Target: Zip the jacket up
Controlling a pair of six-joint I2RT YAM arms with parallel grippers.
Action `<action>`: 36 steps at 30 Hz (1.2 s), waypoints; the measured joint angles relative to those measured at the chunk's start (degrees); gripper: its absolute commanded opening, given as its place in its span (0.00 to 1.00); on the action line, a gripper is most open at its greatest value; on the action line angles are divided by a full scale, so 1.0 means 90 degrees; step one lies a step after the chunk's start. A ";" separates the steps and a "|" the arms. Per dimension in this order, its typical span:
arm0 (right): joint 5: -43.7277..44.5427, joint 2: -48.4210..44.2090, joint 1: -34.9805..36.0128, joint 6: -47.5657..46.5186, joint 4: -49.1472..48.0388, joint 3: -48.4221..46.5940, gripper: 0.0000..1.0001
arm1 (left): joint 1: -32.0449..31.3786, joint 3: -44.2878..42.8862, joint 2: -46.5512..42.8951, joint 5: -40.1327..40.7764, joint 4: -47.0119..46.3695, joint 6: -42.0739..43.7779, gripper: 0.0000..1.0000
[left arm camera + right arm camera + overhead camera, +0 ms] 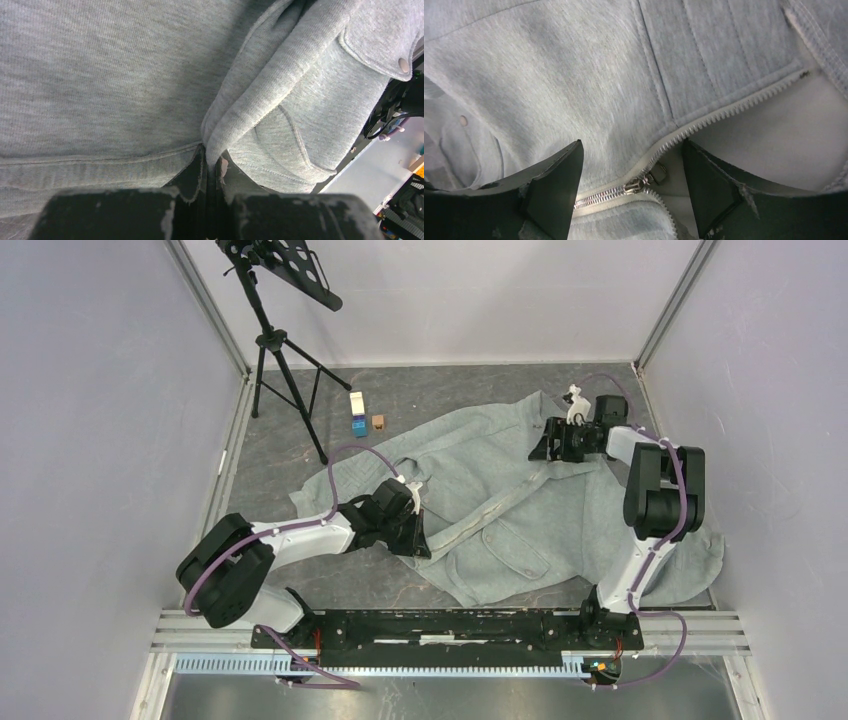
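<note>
The grey-green fleece jacket (480, 460) lies spread on the table, its pale zipper (500, 502) running diagonally across it. My left gripper (415, 532) sits at the zipper's lower end by the hem. In the left wrist view it (212, 161) is shut on a fold of the jacket's front edge (260, 95), next to a rounded pocket (285, 150). My right gripper (552, 445) is up near the collar. In the right wrist view it (632, 150) stands open over the metal slider (638, 186). The teeth (734, 107) beyond the slider are parted.
A black tripod stand (285, 360) with a perforated tray stands at the back left. Small boxes (358, 415) and a brown bit (379, 422) lie beside it. Grey walls close in both sides. The arms' mounting rail (450, 625) runs along the near edge.
</note>
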State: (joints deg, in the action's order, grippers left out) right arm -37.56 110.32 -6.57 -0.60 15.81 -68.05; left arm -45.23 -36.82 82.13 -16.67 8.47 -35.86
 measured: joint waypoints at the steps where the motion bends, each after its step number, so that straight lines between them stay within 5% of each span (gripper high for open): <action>1: -0.0063 -0.0010 -0.0039 0.0039 -0.0032 0.0039 0.73 | 0.0000 0.0000 0.0000 -0.0002 0.0000 0.0002 0.02; 9: -0.0573 -0.0197 -0.0342 0.0396 -0.0180 0.0466 0.55 | 0.0000 0.0000 0.0002 -0.0046 -0.0002 0.0002 0.02; 13: -0.0707 -0.0255 -0.0386 0.0510 -0.0289 0.0563 0.37 | 0.0000 0.0000 0.0002 -0.0049 -0.0002 0.0002 0.02; 36: -0.1141 -0.0376 -0.0622 0.1418 -0.1088 0.0758 0.37 | 0.0000 0.0002 0.0002 -0.0053 -0.0007 0.0002 0.02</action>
State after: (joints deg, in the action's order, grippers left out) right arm -47.83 106.94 -12.16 12.16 6.02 -61.23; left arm -45.23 -36.80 82.15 -17.15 8.40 -35.83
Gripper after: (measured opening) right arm 0.370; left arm 0.073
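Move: Just behind the right hand sits the jacket's zipper slider, about 2 cm back, 1 cm to its right and 1 cm below, between the widely open fingers. The upper end of the open zipper edge lies some 6 cm ahead and 3 cm right of this hand, the chest pocket about 18 cm back and 7 cm left, both slightly lower. From the left hand, which already pinches the jacket's bottom edge, the slider is about 17 cm ahead and 25 cm right, roughly level. Narrowing its fingers around the zipper slider from wide to under half open, the right hand first draws back nearly 2 cm, then rises about 2.5 cm while easing forward 1 cm and slightly right. Its left side tilts up some 15 degrees, with a small clockwise turn; the fingers don't shut. The left hand stays put, still pinching the bottom edge. ##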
